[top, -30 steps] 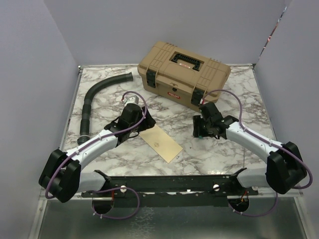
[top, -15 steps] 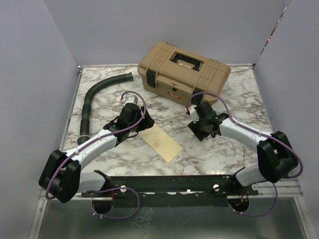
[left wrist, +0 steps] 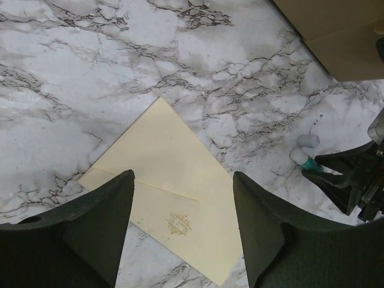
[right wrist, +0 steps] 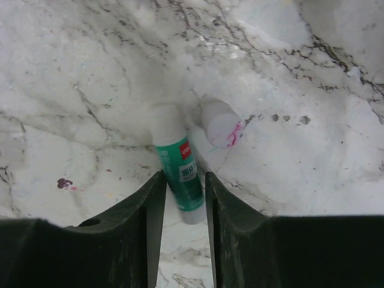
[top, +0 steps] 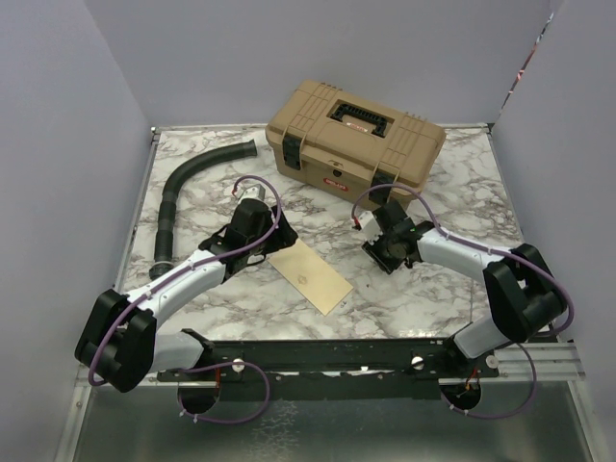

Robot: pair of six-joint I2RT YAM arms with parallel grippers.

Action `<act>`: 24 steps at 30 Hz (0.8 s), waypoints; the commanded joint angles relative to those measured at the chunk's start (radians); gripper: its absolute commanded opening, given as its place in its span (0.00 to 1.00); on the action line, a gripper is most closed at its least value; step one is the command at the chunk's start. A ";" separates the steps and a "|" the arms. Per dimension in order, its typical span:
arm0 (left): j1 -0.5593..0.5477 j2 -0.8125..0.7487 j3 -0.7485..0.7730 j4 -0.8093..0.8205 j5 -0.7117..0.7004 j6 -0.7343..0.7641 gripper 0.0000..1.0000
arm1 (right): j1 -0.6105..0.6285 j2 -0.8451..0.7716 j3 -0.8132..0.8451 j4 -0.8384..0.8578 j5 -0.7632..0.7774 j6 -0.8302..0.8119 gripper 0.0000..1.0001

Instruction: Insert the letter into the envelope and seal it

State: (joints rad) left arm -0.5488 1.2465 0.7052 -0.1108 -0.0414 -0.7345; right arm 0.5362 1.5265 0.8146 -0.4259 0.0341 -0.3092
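The pale yellow envelope (top: 310, 276) lies flat mid-table, flap side up with a small gold emblem; in the left wrist view the envelope (left wrist: 180, 198) sits just under my fingers. My left gripper (top: 258, 252) (left wrist: 183, 174) hovers open above its left end, holding nothing. The letter is out of view. My right gripper (top: 387, 252) (right wrist: 184, 174) is low on the marble, its narrowed jaws flanking a green glue stick (right wrist: 182, 171) that lies tilted between them, with marble still showing beside it. A small white cylinder (right wrist: 219, 123) lies loose just beyond.
A tan toolbox (top: 351, 135) stands shut at the back centre. A black corrugated hose (top: 178, 197) curves along the left side. In the left wrist view the glue stick (left wrist: 303, 157) and right gripper's fingers (left wrist: 345, 177) show to the right of the envelope.
The right arm has turned and moved down over the glue stick, and its jaws have narrowed round it. The left arm and the envelope have not moved.
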 commanded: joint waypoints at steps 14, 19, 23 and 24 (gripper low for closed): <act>0.010 -0.159 0.031 0.010 0.160 0.070 0.86 | 0.000 -0.296 0.063 0.036 -0.450 0.048 0.11; 0.009 -0.290 0.029 0.182 0.326 0.117 0.99 | -0.001 -0.479 -0.024 0.398 -0.612 0.341 0.10; 0.009 -0.347 0.001 0.429 0.459 0.084 0.99 | 0.000 -0.513 -0.068 0.710 -0.637 0.655 0.05; 0.008 -0.349 -0.005 0.485 0.480 0.064 0.99 | -0.001 -0.512 -0.074 0.773 -0.653 0.717 0.04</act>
State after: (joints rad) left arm -0.5426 0.9321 0.7071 0.0830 0.2596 -0.6525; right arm 0.5365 1.0092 0.7956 -0.0032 -0.5133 0.0551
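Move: The glue stick lies flat on the table just under the right fingertips, about 1 cm back, 1 cm left and 1 cm below them. A loose white cap lies roughly 3 cm ahead and 2 cm left of that hand, the envelope some 4 cm back and 17 cm left, and the toolbox middle about 23 cm ahead and 6 cm left. From the left hand the glue stick is about 20 cm right, 4 cm back and 10 cm lower. Closing on the glue stick, the right fingers pinch it while drawing back about 2 cm, then carry it up some 23 cm and about 10 cm left towards the left gripper, the fingers swinging up and round to the left by over 50 degrees. The left hand rises about 15 cm, easing back and right, tips its fingers up, turns them clockwise and opens wide. ##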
